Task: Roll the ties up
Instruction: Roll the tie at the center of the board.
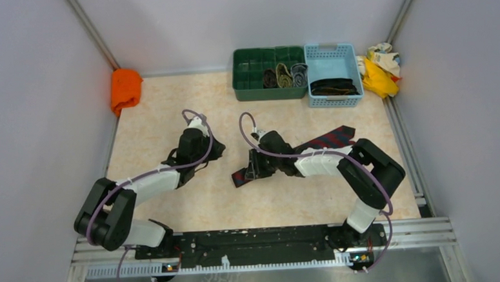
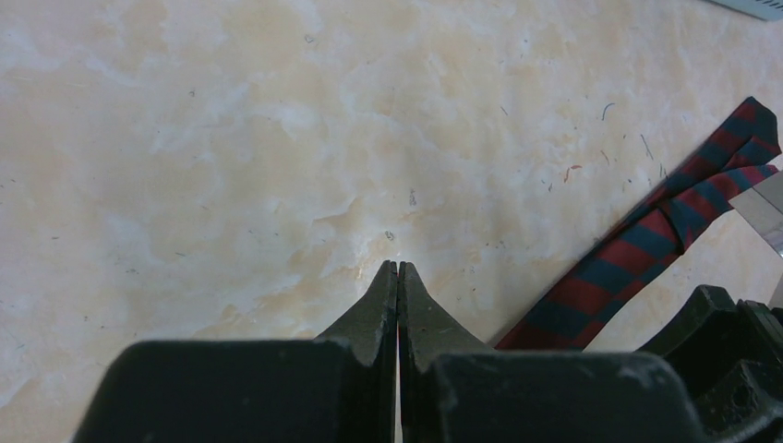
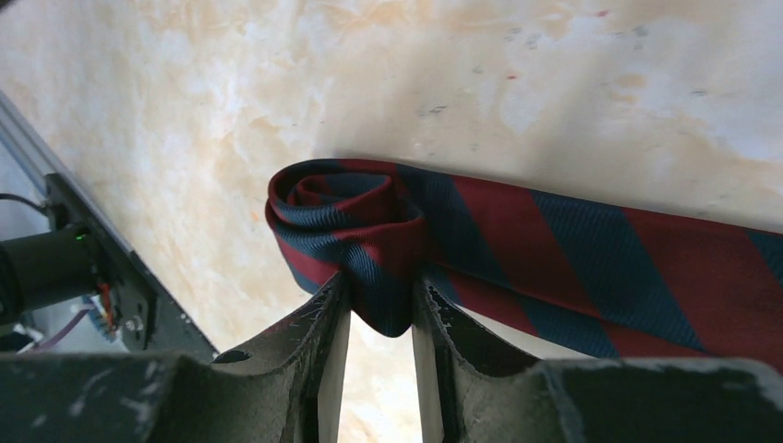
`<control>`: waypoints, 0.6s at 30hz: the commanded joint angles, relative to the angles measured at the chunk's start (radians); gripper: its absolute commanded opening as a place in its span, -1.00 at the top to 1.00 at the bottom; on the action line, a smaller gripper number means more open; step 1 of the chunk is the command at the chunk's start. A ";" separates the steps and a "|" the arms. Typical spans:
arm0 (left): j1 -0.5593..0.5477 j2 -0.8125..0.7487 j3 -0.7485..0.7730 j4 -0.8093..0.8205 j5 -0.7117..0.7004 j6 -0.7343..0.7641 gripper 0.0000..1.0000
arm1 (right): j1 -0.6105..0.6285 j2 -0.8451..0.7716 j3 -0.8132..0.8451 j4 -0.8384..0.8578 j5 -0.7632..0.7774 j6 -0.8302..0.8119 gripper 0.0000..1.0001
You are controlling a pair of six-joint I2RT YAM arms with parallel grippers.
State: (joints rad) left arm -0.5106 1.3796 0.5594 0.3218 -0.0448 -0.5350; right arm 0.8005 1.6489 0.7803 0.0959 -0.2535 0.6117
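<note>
A dark red and navy striped tie (image 1: 328, 139) lies slantwise on the table middle. Its narrow end is curled into a small roll (image 3: 342, 208). My right gripper (image 3: 380, 286) is part open around that roll, both fingers pinching its fabric; it sits over the tie's lower left part (image 1: 254, 166). My left gripper (image 2: 398, 269) is shut and empty, resting just above the bare table left of the tie (image 2: 665, 231). In the top view it is left of the tie (image 1: 217, 149). Three rolled ties (image 1: 284, 76) sit in the green tray. Dark ties (image 1: 333, 86) lie in the blue basket.
A green divided tray (image 1: 251, 73) and a light blue basket (image 1: 331, 54) stand at the back. An orange cloth (image 1: 125, 88) lies at the back left corner. Yellow and cream rags (image 1: 379, 66) lie at the back right. Metal rails edge the table.
</note>
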 commanded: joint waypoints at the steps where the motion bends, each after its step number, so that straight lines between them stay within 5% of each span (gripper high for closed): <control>1: -0.006 0.053 0.019 0.048 0.037 0.012 1.00 | 0.033 0.010 0.008 0.087 -0.064 0.052 0.41; 7: -0.006 0.143 0.019 0.122 0.111 0.023 1.00 | 0.042 0.037 0.028 0.072 -0.078 0.062 0.35; 18: -0.008 0.196 0.022 0.153 0.147 0.056 1.00 | 0.044 -0.078 0.057 -0.059 0.057 -0.029 -0.15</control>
State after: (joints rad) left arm -0.5110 1.5642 0.5602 0.4297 0.0792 -0.5121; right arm 0.8341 1.6669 0.7975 0.0837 -0.2638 0.6319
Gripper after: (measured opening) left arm 0.005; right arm 0.563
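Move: The tie's rolled bundle is already between the right fingers, its middle about 2 cm to that hand's left, level fore and aft and 1 cm lower. The tie's loose far end lies some 33 cm right and 15 cm ahead of the right hand, the green box about 35 cm ahead and 8 cm right. From the shut left hand, the bundle is about 6 cm right, 9 cm back and 6 cm below. Still pinching the outer lap of the rolled bundle, the right hand draws left and back about 2.5 cm, then eases back to the right by under 1 cm as its fingers open and let go, staying low around the bundle. Meanwhile the left hand, fingers shut, sinks some 4.5 cm and shifts 2 cm right, closing in on the bundle without touching it. ##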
